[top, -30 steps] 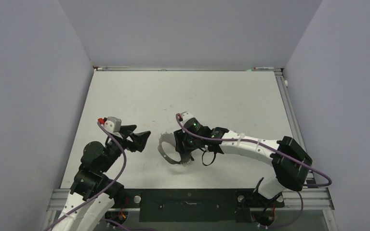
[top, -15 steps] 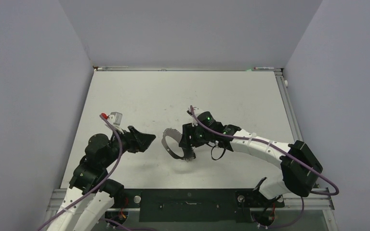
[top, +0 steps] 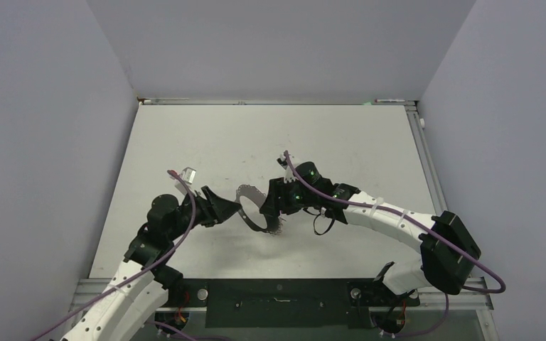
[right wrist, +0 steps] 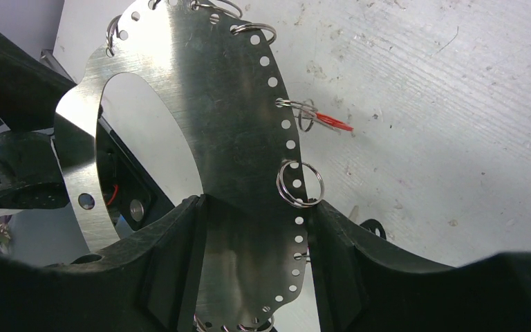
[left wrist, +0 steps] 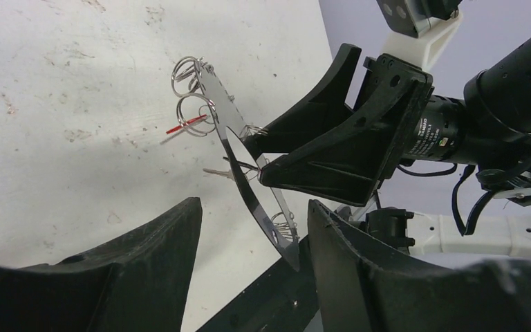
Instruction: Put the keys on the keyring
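Observation:
The keyring (top: pixel 246 193) is a flat metal hoop with wire loops round its rim, held on edge above the table. My right gripper (top: pixel 266 209) is shut on its broad side, as the right wrist view shows (right wrist: pixel 256 207) with the keyring (right wrist: pixel 221 104) between the fingers. A key with a red tag (right wrist: pixel 333 122) hangs from a rim loop; it also shows in the left wrist view (left wrist: pixel 187 125). A small grey key (left wrist: pixel 218 173) shows behind the keyring (left wrist: pixel 249 194). My left gripper (top: pixel 232 208) is open, and the keyring's lower edge lies between its fingers (left wrist: pixel 359 263).
The white table (top: pixel 291 135) is walled on the left, back and right. A black strip and metal rail (top: pixel 277 291) run along the near edge by the arm bases. The right arm's cable (top: pixel 320 224) loops beside the wrist.
My left arm has moved right, up to the keyring, so that its open fingers now straddle the rim. My right gripper has risen slightly and turned, still holding the keyring.

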Robot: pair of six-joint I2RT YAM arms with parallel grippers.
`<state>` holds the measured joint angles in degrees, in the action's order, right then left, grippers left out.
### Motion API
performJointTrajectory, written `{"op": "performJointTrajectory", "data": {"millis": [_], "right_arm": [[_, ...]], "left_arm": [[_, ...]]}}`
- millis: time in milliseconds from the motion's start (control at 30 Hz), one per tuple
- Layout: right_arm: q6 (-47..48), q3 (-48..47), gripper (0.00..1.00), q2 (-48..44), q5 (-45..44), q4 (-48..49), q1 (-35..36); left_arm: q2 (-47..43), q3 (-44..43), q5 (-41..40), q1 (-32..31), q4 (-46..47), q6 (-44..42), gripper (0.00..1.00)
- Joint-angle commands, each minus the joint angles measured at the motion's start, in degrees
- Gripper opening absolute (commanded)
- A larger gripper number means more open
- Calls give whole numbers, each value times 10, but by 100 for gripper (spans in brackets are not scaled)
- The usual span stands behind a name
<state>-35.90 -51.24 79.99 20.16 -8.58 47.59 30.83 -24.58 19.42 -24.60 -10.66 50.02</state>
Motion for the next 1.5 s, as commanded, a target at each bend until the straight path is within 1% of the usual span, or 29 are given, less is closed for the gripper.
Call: {"op": "performJointTrajectory", "data": {"millis": [0, 33, 133, 167, 233, 267, 300, 333, 467, 533, 633, 667, 700, 833, 867, 900, 1000, 1033, 1100, 1200, 1233, 1267, 1367, 1433, 1467], "right_arm": [[-14, -23, 20, -30, 18, 49, -3], [-14, -23, 20, -29, 18, 50, -2], [-14, -25, 20, -27, 17, 50, 0], [-14, -25, 20, -26, 16, 50, 1], [-14, -27, 19, -27, 16, 51, 2], [-13, -28, 19, -28, 16, 50, 3], [-11, -29, 19, -29, 16, 48, 3], [-9, -31, 19, -30, 16, 45, 3], [3, -42, 19, -35, 5, 29, 2], [12, -50, 20, -36, -5, 13, 2], [32, -60, 24, -36, -16, -4, 1], [41, -64, 27, -36, -17, -10, 2], [56, -73, 33, -34, -21, -20, 1], [129, -145, 65, -28, -90, -121, 2], [142, -160, 71, -28, -102, -140, 2], [152, -174, 76, -32, -114, -154, 2], [190, -201, 77, -50, -133, -175, 14], [204, -202, 78, -58, -141, -174, 28], [231, -195, 78, -70, -192, -166, 84], [267, -155, 79, -87, -314, -117, 185], [278, -125, 79, -93, -350, -90, 227], [290, -104, 79, -98, -386, -55, 255], [341, -51, 79, -100, -475, 27, 322], [368, -37, 79, -83, -526, 61, 344], [377, -39, 79, -68, -547, 69, 350]], "left_arm": [[17, 10, 16, -6, 129, 35, 53], [24, 12, 15, -7, 136, 35, 50], [51, 15, 17, -16, 163, 36, 26], [59, 15, 17, -20, 172, 36, 21], [75, 12, 14, -30, 181, 33, 12], [82, 11, 14, -35, 186, 31, 6], [89, 10, 13, -41, 192, 27, 2], [94, 9, 11, -48, 199, 24, 1], [93, 15, -20, -79, 230, 24, 0], [88, 13, -42, -89, 230, 25, 0], [79, 9, -73, -98, 222, 26, 0], [76, 9, -85, -99, 220, 29, 0], [72, 10, -100, -99, 214, 31, 0], [43, 18, -165, -99, 193, 53, 0], [39, 18, -179, -99, 191, 57, 0], [36, 17, -188, -99, 189, 61, 0], [37, 15, -212, -99, 186, 78, 0], [40, 14, -218, -99, 183, 83, 0], [45, 16, -229, -99, 188, 91, 0], [51, 19, -246, -99, 191, 106, 0], [53, 17, -253, -99, 187, 111, 0], [54, 15, -258, -99, 181, 119, 0], [59, 6, -267, -99, 160, 137, 0], [61, 0, -270, -99, 145, 160, 0], [64, -11, -276, -99, 119, 174, 0]]}}
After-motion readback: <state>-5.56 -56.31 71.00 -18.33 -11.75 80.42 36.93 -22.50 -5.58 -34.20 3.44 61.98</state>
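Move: The left hand's open fingers are almost around the steel keyring plate's narrow handle strip. It lies some 3 cm to their right, about 2 cm ahead and level with them. A red-tagged key hangs from the toothed edge, about 4 cm ahead of the left hand, 8 cm right and 7 cm below. From the right hand, which grips the plate's wide band, the strip is some 7 cm left, 1 cm ahead and 5 cm up. Rightward by about 3 cm and slightly forward, the left hand shuts its fingers on the handle strip while the right keeps hold of the wide band. The right then opens, rising some 11 cm off the plate, and swings back about 12 cm, sinking at the end and turning roughly 50 degrees. Meanwhile the left, still pinching, carries the plate left and forward, turning counter-clockwise. ##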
